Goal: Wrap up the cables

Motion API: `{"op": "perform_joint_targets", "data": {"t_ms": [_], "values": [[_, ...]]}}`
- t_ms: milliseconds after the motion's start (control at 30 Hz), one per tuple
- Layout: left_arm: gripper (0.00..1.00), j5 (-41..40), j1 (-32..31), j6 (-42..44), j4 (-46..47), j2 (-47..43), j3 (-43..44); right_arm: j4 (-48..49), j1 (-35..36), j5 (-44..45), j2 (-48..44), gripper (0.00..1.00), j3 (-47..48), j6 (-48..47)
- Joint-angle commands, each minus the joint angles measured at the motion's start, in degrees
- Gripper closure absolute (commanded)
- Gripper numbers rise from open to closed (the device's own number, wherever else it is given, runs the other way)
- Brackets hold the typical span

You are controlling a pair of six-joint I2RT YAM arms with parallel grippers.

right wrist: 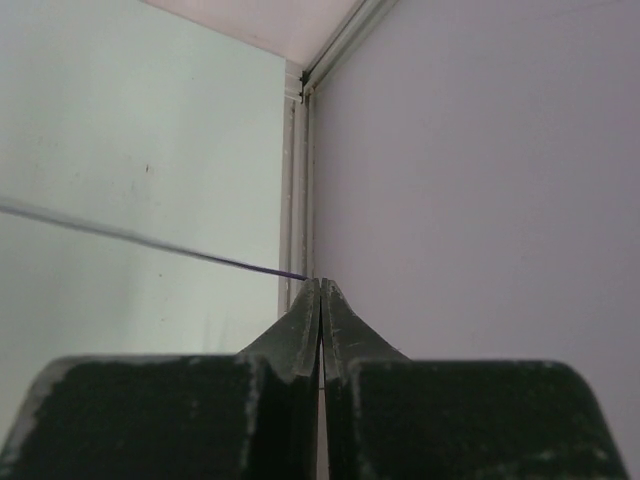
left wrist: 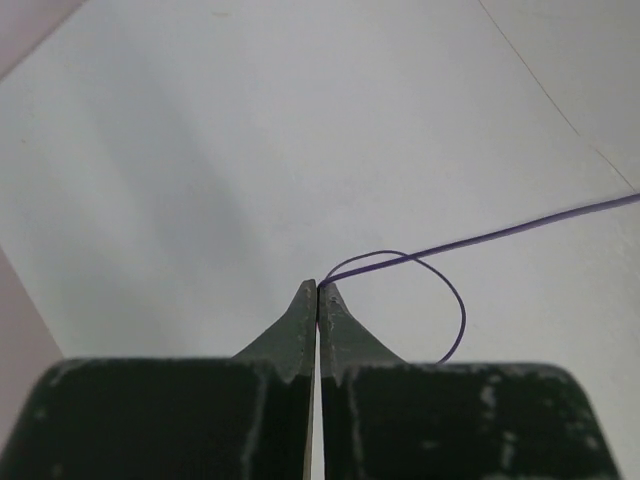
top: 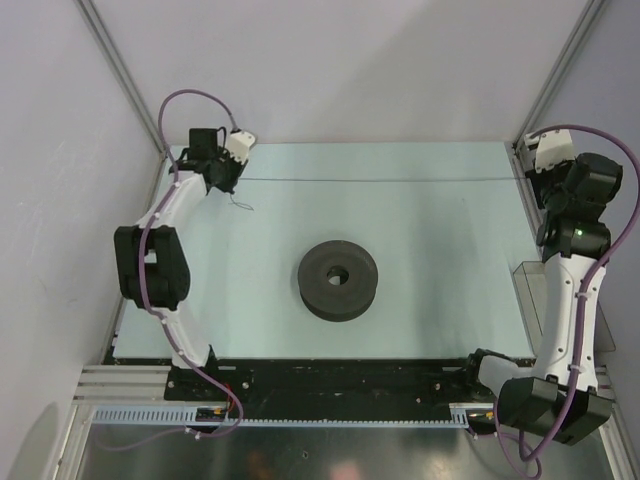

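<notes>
A very thin dark purple cable [top: 385, 180] runs taut and nearly straight across the far part of the table, between my two grippers. My left gripper [top: 228, 188] at the far left is shut on one end. In the left wrist view the cable [left wrist: 500, 235] leaves the closed fingertips [left wrist: 318, 288] and makes a small loop to the right. My right gripper [top: 531, 177] at the far right, near the wall, is shut on the other end. In the right wrist view the cable [right wrist: 200, 255] leads off left from the closed tips [right wrist: 320, 283]. The dark grey spool [top: 338, 280] lies at mid-table, apart from the cable.
Grey walls with aluminium posts [top: 120, 70] close in the table on the left, back and right. A clear plastic piece [top: 524, 285] stands at the table's right edge beside the right arm. A black rail [top: 340, 375] runs along the near edge.
</notes>
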Motion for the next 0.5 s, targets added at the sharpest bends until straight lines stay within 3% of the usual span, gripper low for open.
{"op": "perform_joint_targets", "data": {"t_ms": [0, 233, 467], "values": [[1.00, 0.07, 5.46, 0.20, -0.46, -5.28, -3.64, 3.54, -1.64, 4.55, -2.42, 1.00, 0.81, -4.58], [1.00, 4.13, 11.22, 0.97, -0.54, -9.18, -8.22, 3.17, -1.60, 7.13, -3.09, 1.00, 1.10, -6.36], [1.00, 9.61, 11.87, 0.25, -1.98, -12.29, -10.01, -1.26, 0.68, 4.93, 1.47, 1.00, 2.85, -2.76]]}}
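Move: The left hand holds one end of the cable, with a small loop dangling some 4 cm below its fingertips. The table's left edge lies level with it, about 22 cm to its left and 13 cm lower; the black disc is roughly 20 cm back, 27 cm right and 11 cm lower. From the right hand, at whose shut fingertips the taut cable ends, that stretch of edge is some 88 cm left, 16 cm ahead and 33 cm below. Back and then increasingly to the left, the left hand carries its cable end about 9 cm towards the table's left edge and 5 cm back, swinging some 10 degrees counter-clockwise and keeping its pinch. The right hand, still high and shut, drifts only about 2 cm right and slightly back as the cable's other end comes free of its fingertips. ##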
